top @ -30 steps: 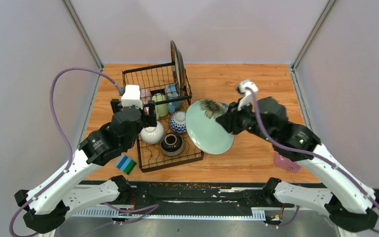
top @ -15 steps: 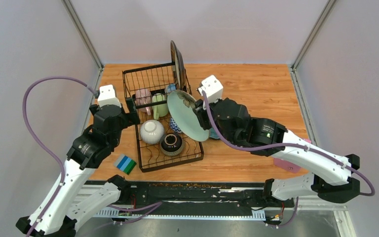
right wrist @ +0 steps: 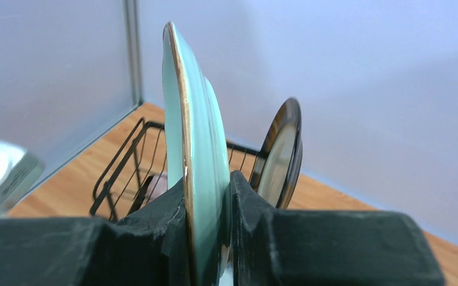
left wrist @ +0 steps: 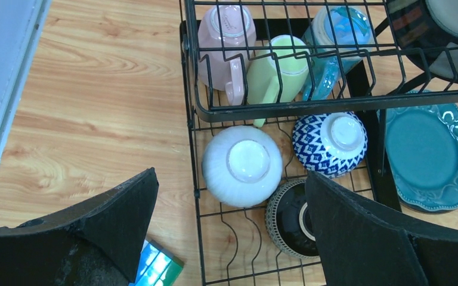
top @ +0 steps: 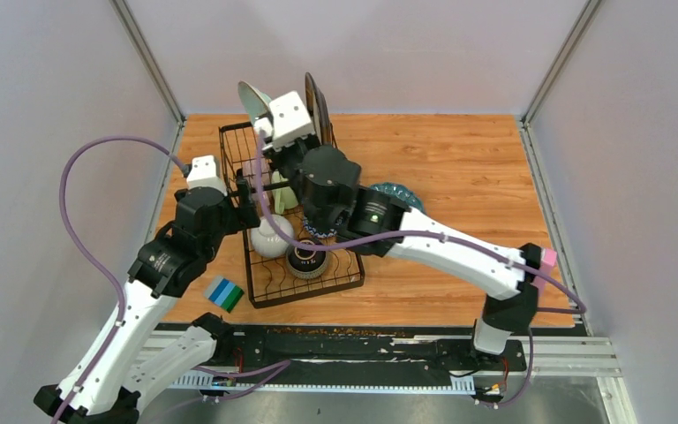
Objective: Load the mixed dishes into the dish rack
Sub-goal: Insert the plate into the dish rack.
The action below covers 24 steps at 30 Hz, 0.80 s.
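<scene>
My right gripper (right wrist: 206, 196) is shut on the lower rim of a pale green plate (right wrist: 194, 137), held upright on edge. In the top view that plate (top: 252, 99) stands above the back left of the black wire dish rack (top: 249, 265), beside the black-rimmed plate (top: 316, 104) standing in the basket. My left gripper (left wrist: 231, 182) hangs open and holds nothing above the rack's left edge. Below it, upside down on the low tray, are a white bowl (left wrist: 243, 164), a blue patterned bowl (left wrist: 329, 143) and a dark bowl (left wrist: 286, 217). Pink (left wrist: 223, 30), green (left wrist: 274, 71) and blue (left wrist: 337, 36) mugs lie in the basket. A teal plate (left wrist: 432, 158) lies on the table to the right of the rack.
A blue-green striped sponge (top: 224, 294) lies on the table by the rack's front left corner. A pink container (top: 547, 259) shows behind the right arm's elbow at the right. My right arm (top: 424, 243) stretches across the rack's right side. Grey walls close in the left, back and right.
My right arm has carried the pale green plate from the rack's right side up and left to above its back left. The left arm drew back to the left, then held still.
</scene>
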### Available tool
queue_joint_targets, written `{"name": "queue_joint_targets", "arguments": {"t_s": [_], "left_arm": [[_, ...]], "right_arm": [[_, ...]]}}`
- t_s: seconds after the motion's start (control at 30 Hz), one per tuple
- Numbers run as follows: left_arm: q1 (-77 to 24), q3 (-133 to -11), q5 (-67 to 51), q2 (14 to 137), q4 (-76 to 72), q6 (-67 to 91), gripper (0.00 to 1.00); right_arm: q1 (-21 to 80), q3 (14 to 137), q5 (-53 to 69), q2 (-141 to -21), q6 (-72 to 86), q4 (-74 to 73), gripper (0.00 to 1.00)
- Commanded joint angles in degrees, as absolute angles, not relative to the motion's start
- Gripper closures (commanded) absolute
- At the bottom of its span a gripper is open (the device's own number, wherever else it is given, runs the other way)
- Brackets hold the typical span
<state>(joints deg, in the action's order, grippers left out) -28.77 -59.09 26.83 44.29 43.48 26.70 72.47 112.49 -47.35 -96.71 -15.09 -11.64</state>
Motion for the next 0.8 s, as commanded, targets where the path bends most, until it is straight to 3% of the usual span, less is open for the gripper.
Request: {"name": "queue_joint_targets", "arguments": {"t_s": [0.0, 0.3, 0.77], "left_arm": [[-28.4, -58.7, 26.5, 41.8, 42.2, 28.0, 0.00], [-28.4, -58.3, 26.4, 39.9, 42.6, 28.0, 0.00], [-28.4, -57.5, 24.0, 39.9, 41.5, 28.3, 0.00]], "right_arm": [[72.1, 122.1, -54.3, -104.1, -34.3, 13.3, 1.00], [67.8, 135.6, -56.3, -116.7, -37.5, 17.1, 1.00], [61.9, 132.8, -58.6, -119.9, -26.4, 10.5, 1.00]]}}
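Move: The right hand already grips the mint-green plate by its edge. The free place for it in the dish rack's upper tier is about 17 cm ahead, 1 cm left and 18 cm below. The standing dark plates are some 17 cm ahead, 3 cm right, 17 cm below; the green mug under that tier is about 15 cm ahead, 6 cm left, 40 cm down. From the left hand, the free place is roughly 17 cm ahead, 14 cm right and about level. Still pinching the mint-green plate upright by its edge, the right hand carries it about 12 cm forward over the rack's upper tier, swinging some 5 cm left on the way and coming back right. Meanwhile the wrist turns clockwise a good 20 degrees and its fingers tip slightly up, lining the plate up beside the dark plates; the grip stays shut. ##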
